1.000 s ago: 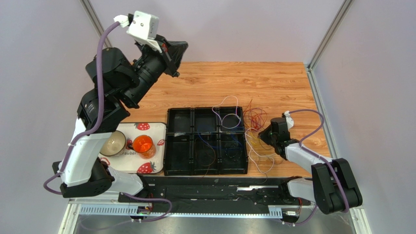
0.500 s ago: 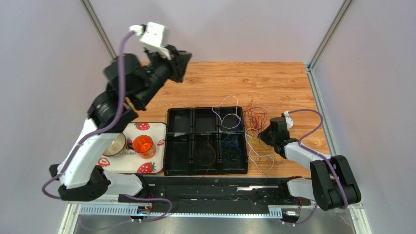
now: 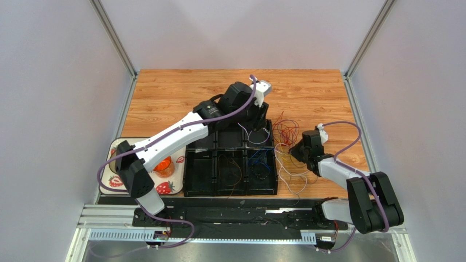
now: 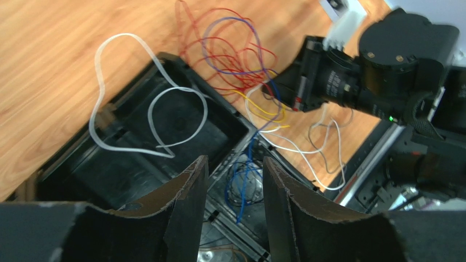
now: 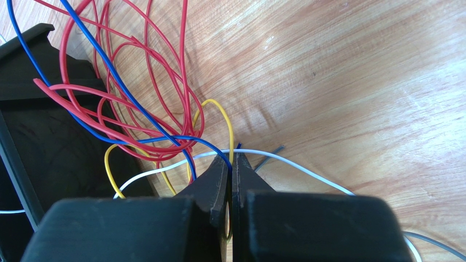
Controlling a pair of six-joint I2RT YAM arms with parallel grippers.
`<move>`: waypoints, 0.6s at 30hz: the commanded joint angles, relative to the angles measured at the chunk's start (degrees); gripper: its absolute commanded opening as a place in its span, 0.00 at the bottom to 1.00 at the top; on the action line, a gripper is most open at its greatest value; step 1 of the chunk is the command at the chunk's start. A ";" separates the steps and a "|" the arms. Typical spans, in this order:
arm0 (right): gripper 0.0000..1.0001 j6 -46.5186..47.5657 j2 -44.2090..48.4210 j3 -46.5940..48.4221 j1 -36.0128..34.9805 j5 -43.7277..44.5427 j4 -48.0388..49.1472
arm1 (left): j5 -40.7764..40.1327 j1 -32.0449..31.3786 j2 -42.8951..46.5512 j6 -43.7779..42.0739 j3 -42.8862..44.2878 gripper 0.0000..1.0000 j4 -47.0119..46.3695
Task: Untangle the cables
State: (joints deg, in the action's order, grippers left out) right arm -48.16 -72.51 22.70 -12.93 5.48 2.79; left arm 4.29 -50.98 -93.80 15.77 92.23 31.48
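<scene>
A tangle of red cables (image 3: 285,130) with blue, yellow and white cables (image 3: 287,172) lies on the table right of the black compartment tray (image 3: 199,164). My right gripper (image 3: 296,152) sits low at this tangle. In the right wrist view it (image 5: 231,158) is shut on a yellow cable (image 5: 219,109), next to red cables (image 5: 137,109) and a white cable (image 5: 306,166). My left gripper (image 3: 258,119) hangs open and empty over the tray's back right part. In its wrist view (image 4: 234,169) a white cable loop (image 4: 164,103) and blue cables (image 4: 243,174) lie in compartments.
A strawberry-patterned tray (image 3: 169,188) with an orange cup (image 3: 161,164) lies left of the black tray, partly under the left arm. The right arm (image 4: 383,71) shows close by in the left wrist view. Grey walls stand on both sides.
The left arm has swung down from high at the back left to over the tray's back right part. The right gripper has barely moved.
</scene>
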 commanded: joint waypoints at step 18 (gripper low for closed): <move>0.00 -5.71 16.98 -10.66 4.40 6.39 5.48 | 15.04 -4.13 -25.46 -6.45 20.89 0.47 0.24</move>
State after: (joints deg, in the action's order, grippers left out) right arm -52.58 -53.25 10.35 -9.28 10.44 5.69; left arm 15.27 -55.05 -116.99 10.68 109.73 31.40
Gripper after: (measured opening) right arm 0.018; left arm 0.466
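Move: From my empty left hand, the red tangle, with a blue loop over it, lies about 10 cm ahead, 10 cm right and 25 cm below. The yellow cable crosses roughly 2 cm ahead and 9 cm right. The tray's far right compartment is about 10 cm straight ahead, its near right one about 7 cm back and directly in line. From my right hand, still pinching blue and yellow strands, the tangle is some 11 cm ahead and 3 cm left. I sweep my half-open left hand about 10 cm right from over the tray towards the red tangle, sinking some 7 cm, mostly later on, and turning about 15 degrees clockwise. Meanwhile my right hand keeps its shut pinch on the blue and yellow strands and draws them right, a little back and up, away from the tangle, tipping its fingers slightly outward. ##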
